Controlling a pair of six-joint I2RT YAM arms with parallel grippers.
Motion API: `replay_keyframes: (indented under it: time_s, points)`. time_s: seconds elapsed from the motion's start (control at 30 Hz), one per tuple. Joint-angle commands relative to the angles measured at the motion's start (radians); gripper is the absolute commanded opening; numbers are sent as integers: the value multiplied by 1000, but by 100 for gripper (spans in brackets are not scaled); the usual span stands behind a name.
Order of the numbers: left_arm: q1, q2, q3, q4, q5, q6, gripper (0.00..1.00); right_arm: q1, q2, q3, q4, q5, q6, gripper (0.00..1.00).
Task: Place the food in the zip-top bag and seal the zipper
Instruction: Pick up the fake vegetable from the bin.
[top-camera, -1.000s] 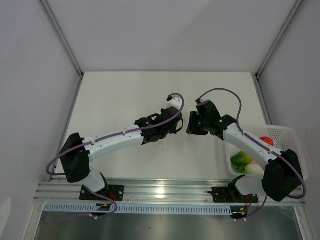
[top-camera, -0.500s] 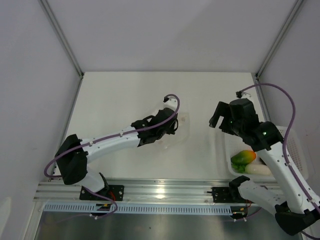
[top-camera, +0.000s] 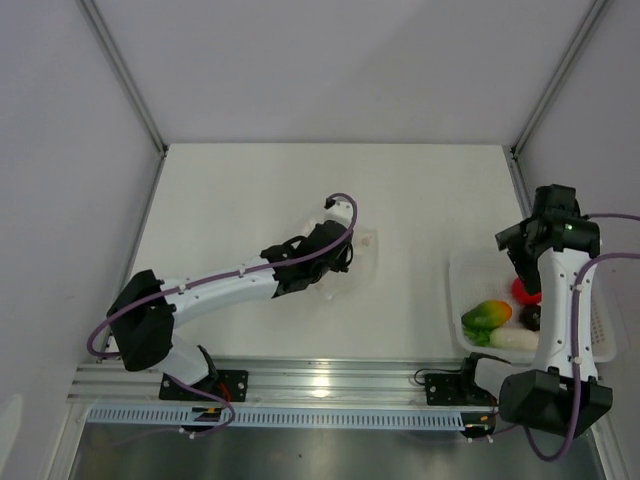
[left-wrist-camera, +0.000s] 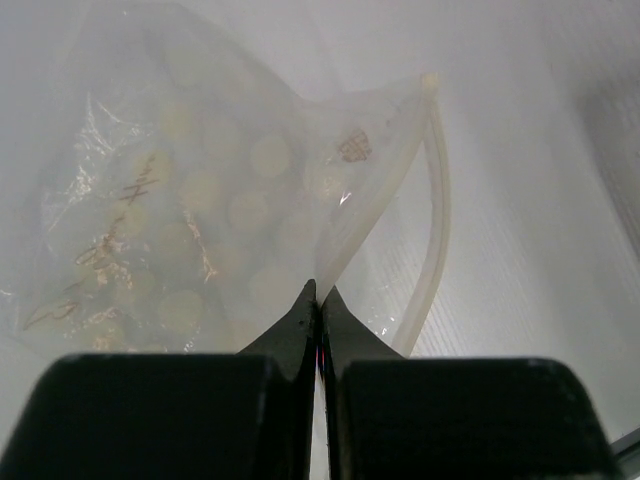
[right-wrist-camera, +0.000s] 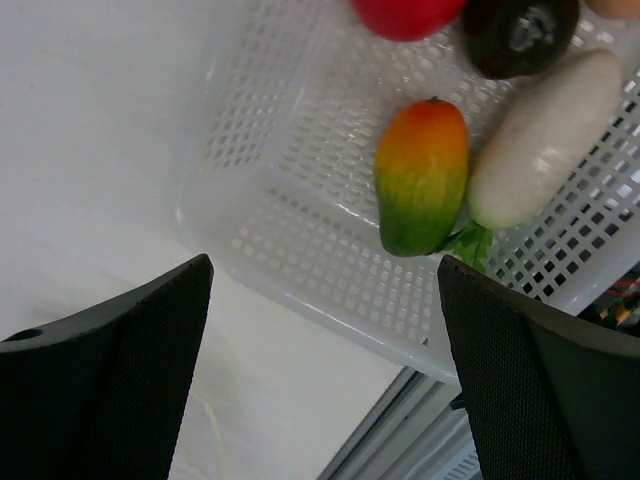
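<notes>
The clear zip-top bag (left-wrist-camera: 200, 200) lies crinkled on the white table, its mouth open. Its zipper (left-wrist-camera: 438, 190) curves along the right edge, near a small reddish mark (left-wrist-camera: 353, 148). My left gripper (left-wrist-camera: 318, 296) is shut on one lip of the bag's mouth; from above it (top-camera: 347, 258) sits mid-table at the bag (top-camera: 365, 245). My right gripper (right-wrist-camera: 322, 260) hangs open and empty above the basket's far-left corner. The food lies in the basket: an orange-green fruit (right-wrist-camera: 422, 175), the white radish (right-wrist-camera: 545, 140), a red round one (right-wrist-camera: 405, 15) and a dark-purple one (right-wrist-camera: 520, 30).
The white slotted basket (right-wrist-camera: 300, 300) stands at the table's right edge (top-camera: 462, 275), close to the front rail (top-camera: 330, 380). The enclosure's walls and corner posts ring the table.
My right arm has swung from beside the bag out to the right, above the basket, and its jaws have opened wide. The left gripper stays shut on the bag, shifted slightly.
</notes>
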Motion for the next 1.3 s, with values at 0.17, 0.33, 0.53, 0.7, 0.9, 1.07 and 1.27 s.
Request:
replay_keyframes:
  time_s: [0.17,0.33,0.53,0.7,0.9,1.07,1.27]
  points:
    - [13,-41,-8,55,19,-6,1,-152,12,-81,-179,35,131,98]
    - [22,-40,-11,60,33,-12,1,-202,-3,-208,-154,48,160,97]
    - [40,-44,-22,63,54,-18,1,-227,-38,-290,-185,100,237,97]
    - [54,-25,-9,57,68,-26,1,-228,-55,-320,-214,161,258,98]
    - [56,-29,-20,61,88,-37,1,-270,-84,-388,-116,175,218,99]
    - [60,-61,-54,78,80,-37,1,-296,-48,-446,-53,172,209,99]
    - [62,-63,-59,86,94,-37,0,-303,-6,-495,42,147,189,98]
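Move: The white radish lies in the bin about 12 cm back, 10 cm to the right and 17 cm below the right hand. Also on the bin floor, from that hand, are the orange-green mango, 6 cm back and 4 cm right, the dark fruit, 6 cm back and 14 cm right, and the red tomato, level ahead and 13 cm right. From the left hand the radish is roughly 18 cm back, 42 cm right and 12 cm lower. The left fingers keep the bag's rim pinched, almost still, while the empty right hand, touching nothing that can be seen, sinks some 12 cm and draws back about 10, with a little drift right, down into the bin towards the leafy end of the white radish. Its wrist turns clockwise roughly 30 degrees and tips the fingers back under it, and they stay wide open. ##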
